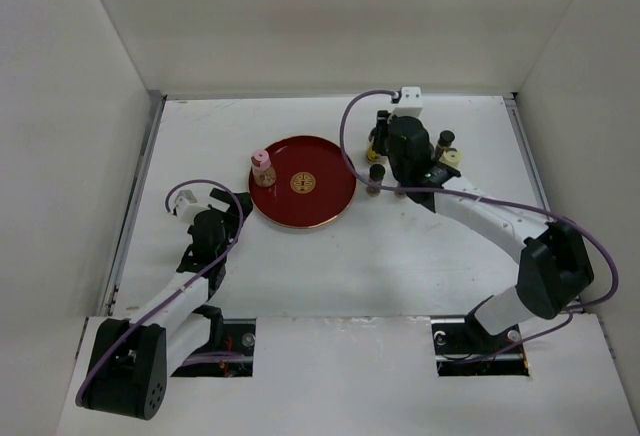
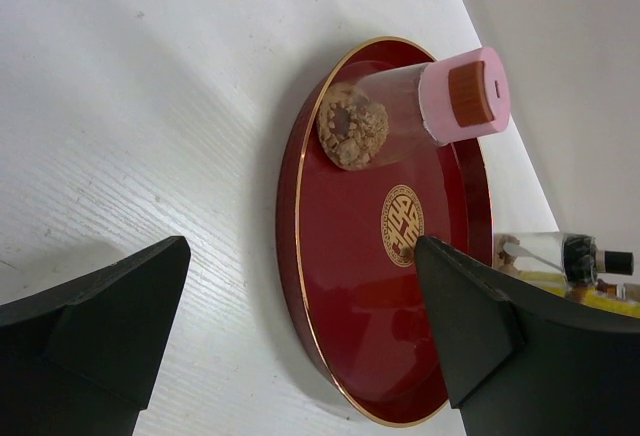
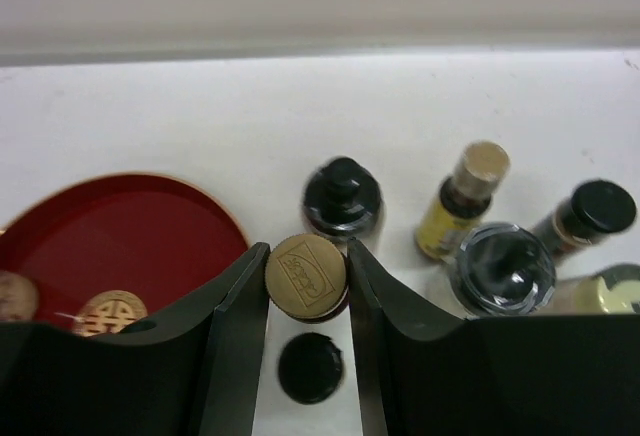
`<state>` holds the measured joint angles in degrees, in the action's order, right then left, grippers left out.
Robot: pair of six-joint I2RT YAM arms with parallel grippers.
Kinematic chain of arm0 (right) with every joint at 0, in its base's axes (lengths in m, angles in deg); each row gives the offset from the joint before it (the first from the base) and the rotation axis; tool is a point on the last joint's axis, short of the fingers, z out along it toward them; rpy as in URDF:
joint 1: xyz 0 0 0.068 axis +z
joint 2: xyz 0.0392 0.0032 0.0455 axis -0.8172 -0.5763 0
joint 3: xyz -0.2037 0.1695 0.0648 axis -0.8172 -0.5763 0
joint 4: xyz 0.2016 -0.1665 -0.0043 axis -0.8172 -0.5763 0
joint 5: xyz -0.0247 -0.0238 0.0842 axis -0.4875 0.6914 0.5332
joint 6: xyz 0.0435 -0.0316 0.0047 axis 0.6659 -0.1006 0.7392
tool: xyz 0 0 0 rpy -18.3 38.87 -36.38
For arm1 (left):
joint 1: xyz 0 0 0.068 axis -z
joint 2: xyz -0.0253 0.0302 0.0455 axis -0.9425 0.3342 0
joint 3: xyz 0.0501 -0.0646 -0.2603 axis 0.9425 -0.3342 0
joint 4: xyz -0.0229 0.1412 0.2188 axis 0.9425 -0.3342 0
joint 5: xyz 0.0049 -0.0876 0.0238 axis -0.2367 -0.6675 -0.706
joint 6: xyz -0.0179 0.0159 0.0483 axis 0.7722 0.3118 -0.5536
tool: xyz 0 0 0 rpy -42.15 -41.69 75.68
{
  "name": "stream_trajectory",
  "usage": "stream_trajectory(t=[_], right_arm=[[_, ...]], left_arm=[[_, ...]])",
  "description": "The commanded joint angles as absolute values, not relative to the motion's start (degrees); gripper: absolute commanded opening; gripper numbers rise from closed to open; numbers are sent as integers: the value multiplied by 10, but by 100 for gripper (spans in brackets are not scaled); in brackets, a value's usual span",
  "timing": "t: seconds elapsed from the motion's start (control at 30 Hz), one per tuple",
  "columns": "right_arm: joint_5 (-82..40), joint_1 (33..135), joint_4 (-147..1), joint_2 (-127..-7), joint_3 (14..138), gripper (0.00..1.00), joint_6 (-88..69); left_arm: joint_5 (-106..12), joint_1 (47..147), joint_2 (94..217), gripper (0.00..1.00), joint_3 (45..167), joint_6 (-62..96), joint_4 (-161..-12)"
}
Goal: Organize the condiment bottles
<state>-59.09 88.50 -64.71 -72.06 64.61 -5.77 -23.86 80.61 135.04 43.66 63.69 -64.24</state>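
Note:
In the right wrist view my right gripper [image 3: 307,256] is shut on a dark bottle with a gold cap [image 3: 305,274], one finger on each side of the cap. Around it stand more condiment bottles: a black-capped one [image 3: 342,196] just behind, a yellow-labelled one [image 3: 465,196], a black-lidded jar [image 3: 500,266] and a black cap [image 3: 310,366] under the jaws. From above, the right gripper [image 1: 385,161] hangs over this cluster, right of the red tray [image 1: 325,161]. A pink-capped jar [image 1: 263,169] stands on the tray's left side. My left gripper [image 1: 228,208] is open beside the tray, holding nothing.
In the left wrist view the tray [image 2: 360,306] with its gold emblem lies between the open fingers, and the pink-capped jar [image 2: 400,116] stands beyond. Two more bottles [image 1: 447,146] stand right of the cluster. White walls enclose the table on three sides.

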Motion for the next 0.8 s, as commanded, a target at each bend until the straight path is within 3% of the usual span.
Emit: stream_trajectory(t=[0.0,0.37,0.77], right_arm=[[-600,912,-567,-702,702,34,-76],[-540,999,-534,-906,878,33,-41],[-513,1020,-527,-1093,1052,34,-48]], left_arm=[[-236,802,1346,100,436,639,-615],[-237,800,1334,100,432,639,-617],[-232,807,1354,100,436,640,-615]])
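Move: The right hand already holds the yellow-labelled bottle by its cap, lifted clear of the table; the red plate's middle lies about 20 cm to the left, level, some 18 cm below. The pink-capped bottle stands on the plate's left side, roughly 10 cm beyond that middle. By the hand's starting point, the black-stoppered bottle stands about 7 cm ahead, the small dark-capped jar some 3 cm back. From the idle left hand the plate's middle is about 18 cm right and 6 cm ahead. The right arm carries the gripped yellow-labelled bottle quickly left, about 23 cm away from the group of bottles and over the plate, first rising another 4 or 5 cm and then sinking some 9 cm from that crest as it eases about 5 cm forward. The wrist turns about 20 degrees counter-clockwise on the way while the fingers keep their hold on the cap, bringing the bottle down towards the plate's rear left part, just to the right of the pink-capped bottle. ##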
